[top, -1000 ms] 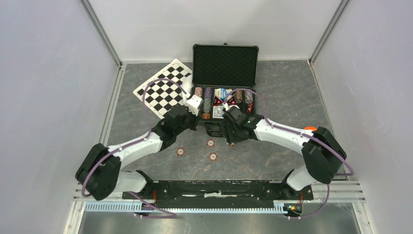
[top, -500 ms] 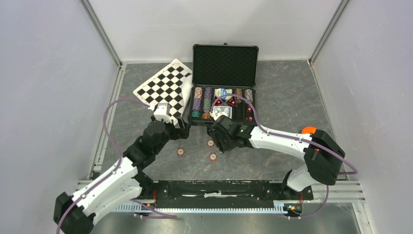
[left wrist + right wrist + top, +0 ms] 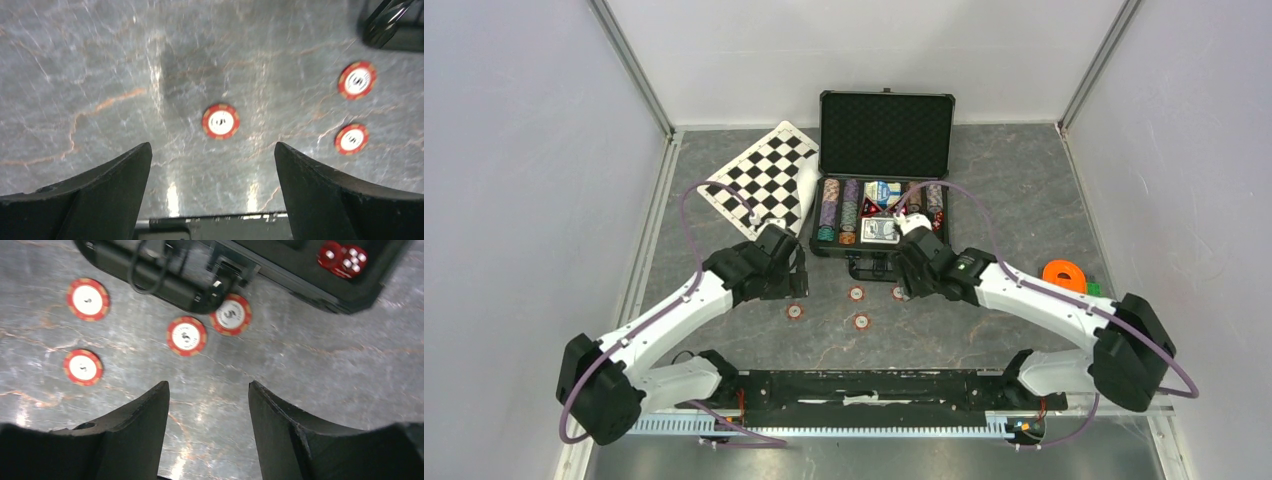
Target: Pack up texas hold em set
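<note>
The black case (image 3: 885, 133) stands open at the back, its tray holding rows of poker chips (image 3: 838, 210), card decks (image 3: 880, 229) and red dice (image 3: 342, 254). Several red loose chips lie on the table in front of it: one (image 3: 220, 121) just ahead of my left gripper (image 3: 212, 150), two more (image 3: 357, 80) (image 3: 352, 138) to its right. My left gripper is wide open and empty. My right gripper (image 3: 209, 387) is open and empty above the table, with a chip (image 3: 186, 335) just ahead and another chip (image 3: 230, 314) against the case front by the handle (image 3: 150, 270).
A black-and-white checkered board (image 3: 764, 180) lies left of the case. An orange tape-like object (image 3: 1062, 274) sits on the table at the right, behind my right arm. Grey walls enclose the table on three sides.
My left gripper pulled back from the case tray, opened wide, and now hangs over the table left of the loose chips. My right gripper shifted left, then back right, in front of the case.
</note>
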You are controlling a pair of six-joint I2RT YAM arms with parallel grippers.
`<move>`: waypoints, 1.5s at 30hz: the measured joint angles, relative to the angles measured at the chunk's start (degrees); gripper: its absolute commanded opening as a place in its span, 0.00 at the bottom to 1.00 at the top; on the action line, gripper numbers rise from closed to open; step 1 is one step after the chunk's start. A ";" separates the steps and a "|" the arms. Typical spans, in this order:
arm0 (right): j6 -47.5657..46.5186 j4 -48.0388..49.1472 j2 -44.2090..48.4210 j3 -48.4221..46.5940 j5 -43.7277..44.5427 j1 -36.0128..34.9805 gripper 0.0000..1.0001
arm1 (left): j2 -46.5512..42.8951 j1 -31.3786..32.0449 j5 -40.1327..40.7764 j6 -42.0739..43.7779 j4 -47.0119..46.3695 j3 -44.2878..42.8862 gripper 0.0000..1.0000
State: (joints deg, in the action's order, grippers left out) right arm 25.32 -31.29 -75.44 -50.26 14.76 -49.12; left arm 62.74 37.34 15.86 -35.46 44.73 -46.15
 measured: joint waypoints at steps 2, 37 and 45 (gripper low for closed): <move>-0.11 -0.20 2.32 2.32 1.51 0.59 0.65 | 0.76 0.00 -1.62 -0.70 2.51 0.00 0.95; -5.99 17.46 37.18 20.31 12.20 3.17 0.98 | 19.93 -0.98 -7.91 -0.96 -6.64 3.37 0.60; -6.82 17.97 36.92 20.94 11.04 3.17 0.98 | 19.61 -1.77 -8.07 -0.96 -7.02 3.65 0.45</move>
State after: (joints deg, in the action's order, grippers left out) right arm 18.50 -13.32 -38.52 -29.32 25.80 -45.95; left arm 82.35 35.57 7.79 -36.42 37.71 -42.50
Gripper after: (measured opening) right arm 0.979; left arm 0.522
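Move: The lone poker chip that the left hand goes for lies flat almost under it, about 2 cm back, 1 cm to the right and 10 cm below. At the same level, a near chip lies some 2 cm ahead and 14 cm right of this hand, and a rear chip about 4 cm back and 16 cm right. From the right hand the lone chip is roughly 26 cm left, 4 cm back and 9 cm down; the handle chip lies about 3 cm ahead of that hand, straight in line. The left fingers come down astride the lone chip until their tips meet its rim on both sides: the hand draws back about 2 cm early, sinks some 9 cm while tipping steeper, then stays low as its wide-open fingers narrow to about half. Meanwhile the empty right hand backs off from the chips by the handle, rightward and up about 8 cm, tilting its fingers up some 30 degrees and opening fully. ##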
